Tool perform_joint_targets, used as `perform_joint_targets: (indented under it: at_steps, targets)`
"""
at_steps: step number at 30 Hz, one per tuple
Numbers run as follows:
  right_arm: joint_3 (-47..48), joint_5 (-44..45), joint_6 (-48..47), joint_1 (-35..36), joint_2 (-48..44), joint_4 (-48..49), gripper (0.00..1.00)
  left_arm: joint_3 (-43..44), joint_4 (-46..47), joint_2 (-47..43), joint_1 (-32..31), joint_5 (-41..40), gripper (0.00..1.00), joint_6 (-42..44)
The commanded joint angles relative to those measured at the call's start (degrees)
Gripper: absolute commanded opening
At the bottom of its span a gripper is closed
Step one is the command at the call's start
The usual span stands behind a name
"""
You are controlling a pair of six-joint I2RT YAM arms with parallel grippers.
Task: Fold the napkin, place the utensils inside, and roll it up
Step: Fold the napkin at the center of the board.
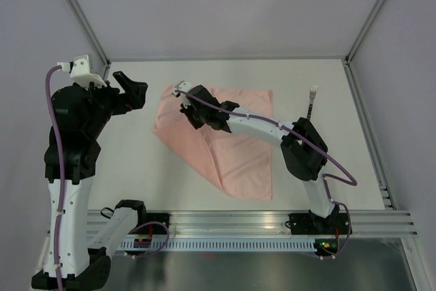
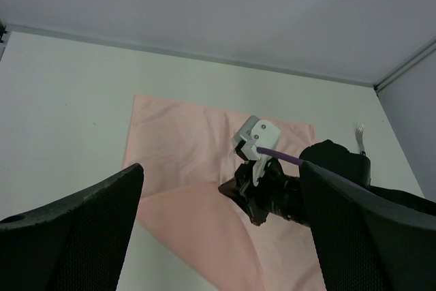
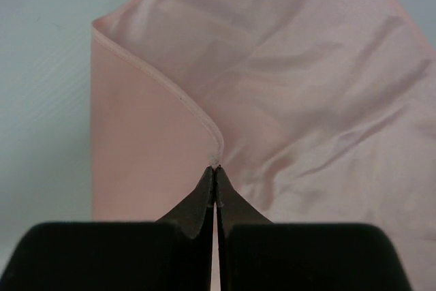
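Observation:
The pale pink napkin [image 1: 238,148] lies on the white table with its lower-left part folded over towards the top, the fold running diagonally. My right gripper [image 1: 184,105] reaches across it to its upper left and is shut on the napkin's hem [image 3: 215,158], which rises in a small peak above the cloth [image 3: 306,86]. One utensil, a fork [image 1: 312,100], lies off the cloth to the right, prongs away from me. My left gripper [image 1: 136,90] hangs open left of the napkin, holding nothing; its view looks down on the napkin [image 2: 184,141], the right gripper [image 2: 242,195] and the fork [image 2: 360,134].
The table [image 1: 136,168] is closed in by grey walls on three sides. An aluminium rail [image 1: 238,224] with both arm bases runs along the near edge. The right arm's forearm [image 1: 259,124] lies across the napkin's upper half.

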Motion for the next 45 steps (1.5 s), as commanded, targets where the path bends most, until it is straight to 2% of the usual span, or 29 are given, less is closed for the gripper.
perform_joint_targets:
  at_steps: [1, 23, 45]
  targets:
    - [-1.25, 1.24, -2.56, -2.47, -4.06, -0.8, 0.01, -0.86, 2.62, 0.54, 0.06, 2.24, 1.0, 0.68]
    - [-5.91, 0.54, -5.82, -17.24, -6.7, -0.89, 0.0, -10.09, 6.66, -0.78, 0.06, 2.94, 1.0, 0.51]
    - [-5.21, -0.51, -5.74, -28.05, -4.85, 0.25, 0.0, -12.11, 7.89, -0.52, 0.06, 3.03, 1.0, 0.33]
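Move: The right hand already pinches the napkin's near-left corner, raised some 8 cm above the board. The napkin's far-right corner, where this goes, lies about 33 cm to its right and 19 cm ahead. The far-left corner is about 6 cm left and 19 cm ahead; the fork lies some 16 cm right of the far-right corner and 8 cm nearer. From the high, empty left hand that far-right corner is about 43 cm right, 27 cm ahead and 35 cm below. The right hand keeps its closed pinch on the corner and carries it over the napkin, some 22 cm to the right and 14 cm forward, towards the far-right corner, sinking only about 1 cm, while the wrist turns clockwise by some 25 degrees. Meanwhile the left hand, empty and wide open off to the left, sinks about 6 cm, edges forward a little and tips slightly down, touching nothing. ##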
